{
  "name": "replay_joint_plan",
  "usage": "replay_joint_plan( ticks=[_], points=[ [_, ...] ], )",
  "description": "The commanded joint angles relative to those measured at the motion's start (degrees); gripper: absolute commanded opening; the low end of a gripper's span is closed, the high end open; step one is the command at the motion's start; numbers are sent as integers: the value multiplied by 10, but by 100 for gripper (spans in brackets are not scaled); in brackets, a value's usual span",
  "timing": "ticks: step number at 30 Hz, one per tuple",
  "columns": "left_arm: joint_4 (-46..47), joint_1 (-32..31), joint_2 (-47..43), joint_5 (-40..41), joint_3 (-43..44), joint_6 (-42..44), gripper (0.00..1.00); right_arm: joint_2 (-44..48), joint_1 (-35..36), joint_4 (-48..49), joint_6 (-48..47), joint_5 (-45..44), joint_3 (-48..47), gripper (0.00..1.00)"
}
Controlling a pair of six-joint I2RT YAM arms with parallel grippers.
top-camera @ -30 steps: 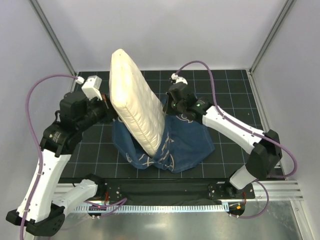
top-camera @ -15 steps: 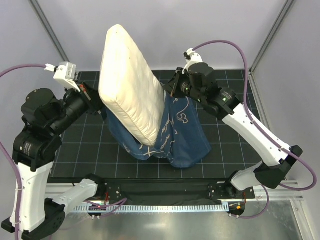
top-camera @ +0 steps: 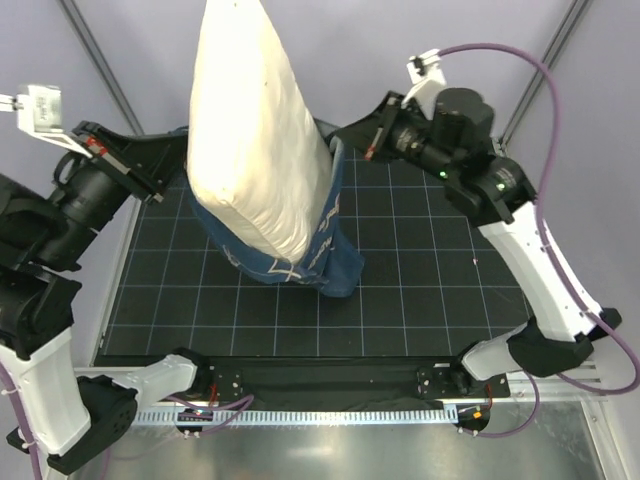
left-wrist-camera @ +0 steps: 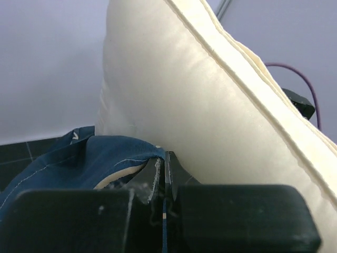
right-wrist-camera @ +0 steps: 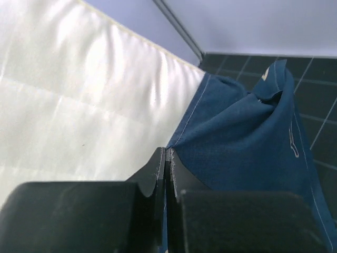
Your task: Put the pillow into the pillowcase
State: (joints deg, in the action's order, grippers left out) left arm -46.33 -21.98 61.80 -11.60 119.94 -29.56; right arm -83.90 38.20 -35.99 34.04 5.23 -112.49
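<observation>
The cream-white pillow (top-camera: 250, 130) stands tall and tilted, its lower end inside the navy-blue pillowcase (top-camera: 325, 240), which hangs lifted off the mat. My left gripper (top-camera: 172, 170) is shut on the pillowcase's opening edge at the pillow's left side. In the left wrist view the blue hem (left-wrist-camera: 105, 158) runs into my shut gripper (left-wrist-camera: 165, 161), with the pillow (left-wrist-camera: 210, 116) right behind. My right gripper (top-camera: 352, 140) is shut on the opposite edge of the opening. In the right wrist view the pillowcase (right-wrist-camera: 247, 137) is pinched at my gripper (right-wrist-camera: 167, 154), beside the pillow (right-wrist-camera: 89, 100).
A black gridded mat (top-camera: 430, 290) covers the table. Grey walls and metal frame posts (top-camera: 95, 50) enclose the back and sides. Purple cables (top-camera: 520, 55) loop off both arms.
Both arms have risen and spread outward, lifting the pillowcase off the mat. The pillow has come up more upright, and the case hangs narrower below it.
</observation>
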Motion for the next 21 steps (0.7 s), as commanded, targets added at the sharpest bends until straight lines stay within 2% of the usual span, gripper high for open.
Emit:
replay_joint_plan(
  ticks=[1,5,8,10,15,18,21],
  points=[
    [73,1,15,-21,77,-33,0,70,-41,96,37,55,8,4],
    [105,2,28,-47,87,-73,0,94,-65,138,45,81,136,4],
    [109,2,22,-42,56,-81,0,105,-97,190,87,143,183,4],
    [129,1,-10,-29,-33,-79,0,109,-106,182,94,153,163,4],
    [233,2,-110,-24,-319,-119,0,94,-117,112,74,143,-20,4],
    [294,1,-134,-33,-378,-137,0,80,-118,84,71,135,-97,4],
    [295,2,-130,-40,-343,-125,0,78,-119,80,73,149,-81,4]
  ],
)
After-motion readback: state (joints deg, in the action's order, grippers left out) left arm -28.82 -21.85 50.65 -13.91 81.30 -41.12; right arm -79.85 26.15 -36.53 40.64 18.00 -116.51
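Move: The pillow stands upright between the hands, half out of the pillowcase. Its middle is roughly 10 cm to the right of the left hand and 5 cm farther out, about level with it. From the right hand the middle is about 8 cm left, 7 cm back and 10 cm higher. The pillowcase's lower end hangs some 30 cm below the right hand and 12 cm back from it, about level sideways. Up and slightly back first, by about 4 cm, then fast down some 17 cm and forward, the left hand shakes its side of the pillowcase rim, tipping its fingers down some 20 degrees on the drop. The right hand works about 5 cm rightward while bobbing up, down and up again, ending higher. Both keep the rim pinched. ##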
